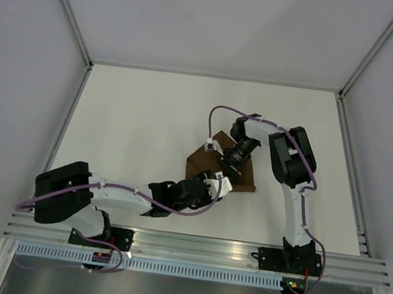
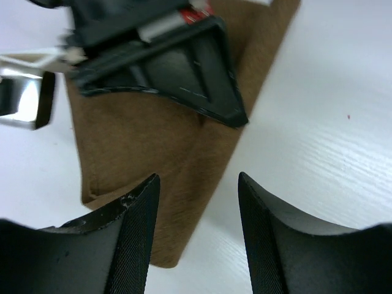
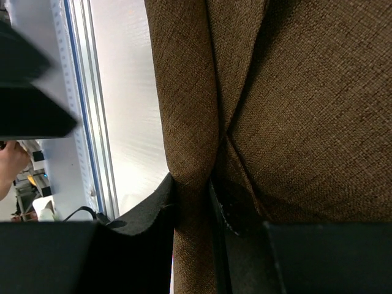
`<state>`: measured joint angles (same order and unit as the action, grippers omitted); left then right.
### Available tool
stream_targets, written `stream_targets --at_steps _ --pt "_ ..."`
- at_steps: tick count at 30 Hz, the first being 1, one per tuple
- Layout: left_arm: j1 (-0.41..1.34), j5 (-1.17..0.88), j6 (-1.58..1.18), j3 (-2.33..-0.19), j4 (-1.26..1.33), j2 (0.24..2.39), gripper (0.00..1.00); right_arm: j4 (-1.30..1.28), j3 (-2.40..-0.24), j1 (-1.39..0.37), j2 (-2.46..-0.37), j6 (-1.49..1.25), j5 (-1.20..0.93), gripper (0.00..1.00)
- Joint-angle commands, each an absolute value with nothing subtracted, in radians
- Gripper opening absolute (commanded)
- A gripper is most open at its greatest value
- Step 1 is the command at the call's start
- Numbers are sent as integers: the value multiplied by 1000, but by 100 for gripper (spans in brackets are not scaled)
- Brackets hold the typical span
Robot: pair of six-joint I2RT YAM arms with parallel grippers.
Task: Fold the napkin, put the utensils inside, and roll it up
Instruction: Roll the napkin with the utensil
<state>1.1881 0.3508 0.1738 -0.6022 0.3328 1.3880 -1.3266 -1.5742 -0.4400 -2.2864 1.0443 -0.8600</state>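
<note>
The dark-brown napkin (image 1: 198,165) lies folded on the white table, near the middle. My right gripper (image 1: 222,168) comes down on it from behind. In the right wrist view that gripper (image 3: 192,184) is shut on a rolled edge of the napkin (image 3: 306,92), with the cloth pinched between both fingers. My left gripper (image 1: 222,184) sits at the napkin's near edge. In the left wrist view it (image 2: 197,177) stands open, with only the napkin's (image 2: 153,147) long edge and bare table showing between its fingers, and the right gripper's dark finger (image 2: 184,67) presses on the cloth beyond. The utensils are hidden.
An aluminium rail (image 1: 198,245) runs along the table's near edge and also shows in the right wrist view (image 3: 92,122). Grey walls enclose the table on the left, back and right. The two arms nearly touch over the napkin.
</note>
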Motion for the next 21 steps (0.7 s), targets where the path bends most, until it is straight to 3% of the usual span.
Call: stream_targets --at_steps 1,7,21 --pt "1229 436 327 -663 397 1506 60 -1275 -1586 -437 -2362 1106 -735 13" --pt "1227 413 394 -718 451 1652 61 -1296 -1608 -436 -2378 1112 -733 13" --pt "1227 321 373 -726 508 1753 61 -1321 -1634 -436 -2410 1114 -738 12"
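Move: The near rolled edge of the napkin, just left of the right gripper, lies about 9 cm below the left hand, some 4 cm to its right and 1 cm ahead. The right gripper's fingers, holding that edge, are roughly 8 cm right, 2 cm ahead and 9 cm down; the flat part of the napkin lies about 5 cm ahead, 3 cm left and 10 cm down. From the right hand, the same stretch of edge is about 4 cm left, 1 cm back, at its own height. The napkin's near rolled edge is what the left hand comes down on: it sinks about 6.5 cm, most of it quickly at first, then slides some 3.5 cm right towards the right gripper, rolling about 15 degrees so its left side rises, fingers staying open astride the edge. The right gripper keeps its pinch on the roll, easing back barely 1 cm. ##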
